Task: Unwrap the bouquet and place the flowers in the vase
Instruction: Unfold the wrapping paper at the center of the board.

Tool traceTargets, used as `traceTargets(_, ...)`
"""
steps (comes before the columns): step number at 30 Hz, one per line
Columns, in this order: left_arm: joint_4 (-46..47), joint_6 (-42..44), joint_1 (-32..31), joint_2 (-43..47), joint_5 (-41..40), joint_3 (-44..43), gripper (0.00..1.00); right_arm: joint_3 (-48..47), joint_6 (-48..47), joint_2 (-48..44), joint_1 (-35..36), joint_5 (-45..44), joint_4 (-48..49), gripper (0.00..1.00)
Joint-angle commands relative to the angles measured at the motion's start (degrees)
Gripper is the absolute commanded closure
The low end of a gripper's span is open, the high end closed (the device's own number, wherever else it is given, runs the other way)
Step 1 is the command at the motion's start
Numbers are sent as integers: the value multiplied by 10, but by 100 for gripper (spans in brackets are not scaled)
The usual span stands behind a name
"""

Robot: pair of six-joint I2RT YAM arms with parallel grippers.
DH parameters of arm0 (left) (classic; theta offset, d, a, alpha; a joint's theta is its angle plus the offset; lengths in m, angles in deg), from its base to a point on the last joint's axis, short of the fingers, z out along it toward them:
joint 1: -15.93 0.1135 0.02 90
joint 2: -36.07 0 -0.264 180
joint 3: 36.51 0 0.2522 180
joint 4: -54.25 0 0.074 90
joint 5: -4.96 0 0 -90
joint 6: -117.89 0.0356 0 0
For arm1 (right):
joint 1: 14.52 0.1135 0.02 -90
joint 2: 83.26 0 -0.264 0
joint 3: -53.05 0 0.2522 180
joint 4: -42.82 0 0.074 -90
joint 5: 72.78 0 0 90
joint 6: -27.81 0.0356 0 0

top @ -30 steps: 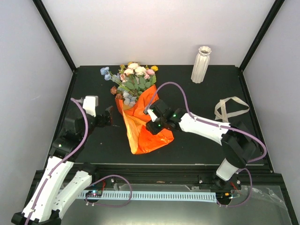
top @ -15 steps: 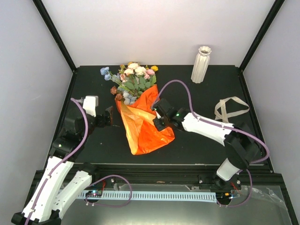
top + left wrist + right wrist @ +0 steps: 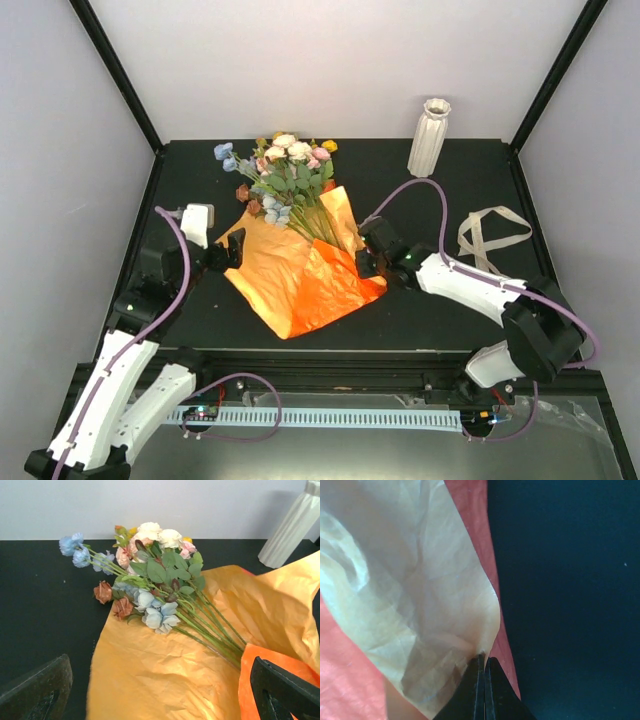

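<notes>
The bouquet's orange paper (image 3: 290,275) lies spread open on the black table, and the flowers (image 3: 285,175) rest on its far part with their green stems (image 3: 210,630) bare. My right gripper (image 3: 368,262) is shut on the paper's right edge (image 3: 487,630), its two fingers pressed together on a pinched fold. At the paper's left corner my left gripper (image 3: 222,256) stands open with nothing between its fingers (image 3: 35,690). The white ribbed vase (image 3: 429,137) stands upright at the back right, also in the left wrist view (image 3: 290,525).
A loose cream ribbon (image 3: 492,232) lies on the table behind my right arm. White walls with black frame posts close in the back and the sides of the table (image 3: 450,200).
My right gripper shut on the paper's right flap and pulled it to the right. The wrap unfolded into a wide sheet, and the flower stems came into view. The left arm barely moved.
</notes>
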Motion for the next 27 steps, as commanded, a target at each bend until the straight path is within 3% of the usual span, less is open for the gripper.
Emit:
traceTargets(1,27,-16,2,-9,64,-3,1,12,65,-12,-21,-12,44,99)
traceTargets(12,119,-143,2,-80,248,34,1,66,116,-54,-92,-6,50,99)
traceTargets(18,102,-195,2,-157,258,60,1,96,143,-74,-108,-11,75,99)
traceTargets(27,176,-265,2,-229,261,155,1,106,188,-25,-138,-8,73,99)
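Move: The orange flap of the wrapping paper lies about 19 cm right of the left gripper, 5 cm back and 18 cm below; the open paper's middle is some 11 cm to that gripper's right, 20 cm down, and the blossoms 24 cm ahead, 8 cm right. The right gripper already holds the paper's right edge, with bare board about 8 cm to its right and 4 cm down. From it, the stem ends are 7 cm left, 4 cm ahead; the flap 7 cm left, 6 cm back; the vase 15 cm right, 25 cm ahead. Keep the right gripper shut on the wrapping paper's edge and draw it about 8 cm to the right, slightly forward and lower at the end, turning clockwise. Meanwhile swing the open left gripper right, then drop it some 15 cm over the paper towards the orange flap, tipping the fingers down and rolling the hand's left side lower. ##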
